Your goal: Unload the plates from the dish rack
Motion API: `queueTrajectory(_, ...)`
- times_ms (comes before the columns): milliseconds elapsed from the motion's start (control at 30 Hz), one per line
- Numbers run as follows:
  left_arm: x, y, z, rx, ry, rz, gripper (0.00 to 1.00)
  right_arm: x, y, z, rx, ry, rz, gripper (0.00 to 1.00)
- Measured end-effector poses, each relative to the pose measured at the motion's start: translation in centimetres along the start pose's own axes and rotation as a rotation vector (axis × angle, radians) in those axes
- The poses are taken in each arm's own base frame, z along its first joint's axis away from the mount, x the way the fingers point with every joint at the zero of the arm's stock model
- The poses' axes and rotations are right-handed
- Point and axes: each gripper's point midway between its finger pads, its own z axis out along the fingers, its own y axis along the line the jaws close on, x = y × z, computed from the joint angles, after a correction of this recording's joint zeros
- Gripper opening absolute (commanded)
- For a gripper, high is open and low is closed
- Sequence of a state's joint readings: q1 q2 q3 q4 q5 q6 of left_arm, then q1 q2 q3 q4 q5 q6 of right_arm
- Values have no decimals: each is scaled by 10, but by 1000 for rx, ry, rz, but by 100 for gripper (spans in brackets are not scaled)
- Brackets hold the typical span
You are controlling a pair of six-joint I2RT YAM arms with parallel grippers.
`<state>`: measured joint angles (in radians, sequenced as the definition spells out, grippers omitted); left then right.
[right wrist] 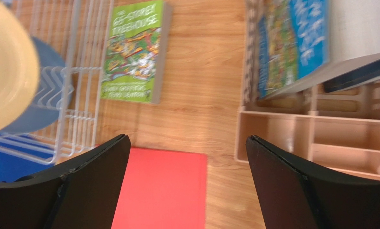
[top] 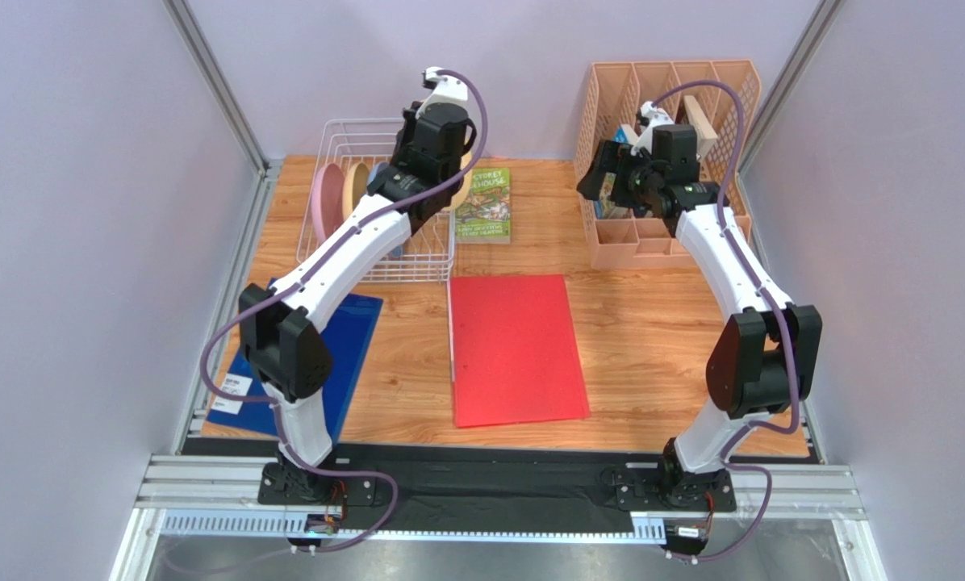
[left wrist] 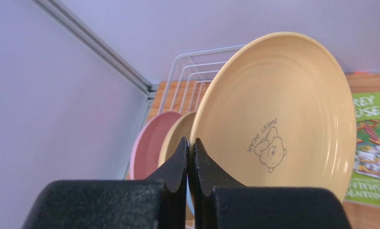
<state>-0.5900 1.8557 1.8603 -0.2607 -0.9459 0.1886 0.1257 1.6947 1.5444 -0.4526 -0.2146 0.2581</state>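
Observation:
My left gripper (left wrist: 191,143) is shut on the rim of a pale yellow plate (left wrist: 282,109) with a bear mark, held on edge over the white wire dish rack (left wrist: 192,71). Behind it a pink plate (left wrist: 149,148) and a second pale yellow plate (left wrist: 177,138) stand in the rack. In the right wrist view a light blue plate (right wrist: 39,95) sits in the rack (right wrist: 82,95), with the held yellow plate (right wrist: 5,71) above it. My right gripper (right wrist: 187,143) is open and empty, above the table beside the peach organizer. From above, the left gripper (top: 433,145) is over the rack (top: 330,139).
A green book (top: 484,206) lies just right of the rack. A red folder (top: 514,349) lies mid-table and a blue folder (top: 330,363) at the front left. The peach slotted organizer (top: 669,97) with books stands at the back right. Walls close in on both sides.

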Motion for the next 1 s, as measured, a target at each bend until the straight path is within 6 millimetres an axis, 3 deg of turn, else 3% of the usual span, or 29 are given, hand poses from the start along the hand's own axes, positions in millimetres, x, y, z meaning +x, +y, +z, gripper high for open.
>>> queueTrajectory(167, 6, -17, -21, 194, 21, -110, 0, 23, 33, 0, -156, 41, 51, 94)
queueTrajectory(500, 74, -99, -58, 573, 216, -244, 0, 67, 80, 2, -336, 142, 91, 93)
queueTrajectory(633, 83, -116, -69, 654, 263, -291, 0, 74, 87, 1, -355, 156, 103, 92)
queueTrajectory(833, 77, -124, -73, 694, 255, -342, 0, 91, 81, 5, -336, 189, 127, 83)
queueTrajectory(867, 78, -124, -73, 696, 253, -347, 0, 93, 80, 5, -332, 194, 131, 78)
queueTrajectory(933, 79, -123, -75, 699, 253, -352, 0, 97, 79, 5, -328, 202, 138, 57)
queueTrajectory(967, 80, -123, -76, 701, 253, -354, 0, 97, 79, 5, -328, 202, 134, 42)
queueTrajectory(1000, 80, -123, -77, 704, 253, -357, 0, 97, 79, 5, -329, 204, 138, 10)
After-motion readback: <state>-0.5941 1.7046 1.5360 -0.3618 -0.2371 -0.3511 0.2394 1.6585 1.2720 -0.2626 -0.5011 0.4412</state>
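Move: The left hand already holds the cream plate by its rim, the plate's middle about 2 cm ahead, 5 cm right and 5 cm below. The plate is being taken to the open right gripper, about level ahead, some 33 cm right and 9 cm lower. From the left hand, the blue plate is about 4 cm ahead, 9 cm left, 25 cm down. From the right hand, the cream plate is about 28 cm left, 2 cm ahead, 4 cm higher. Left swings the plate down-right about 15 cm; right comes 10 cm left and back, closing around its rim. ##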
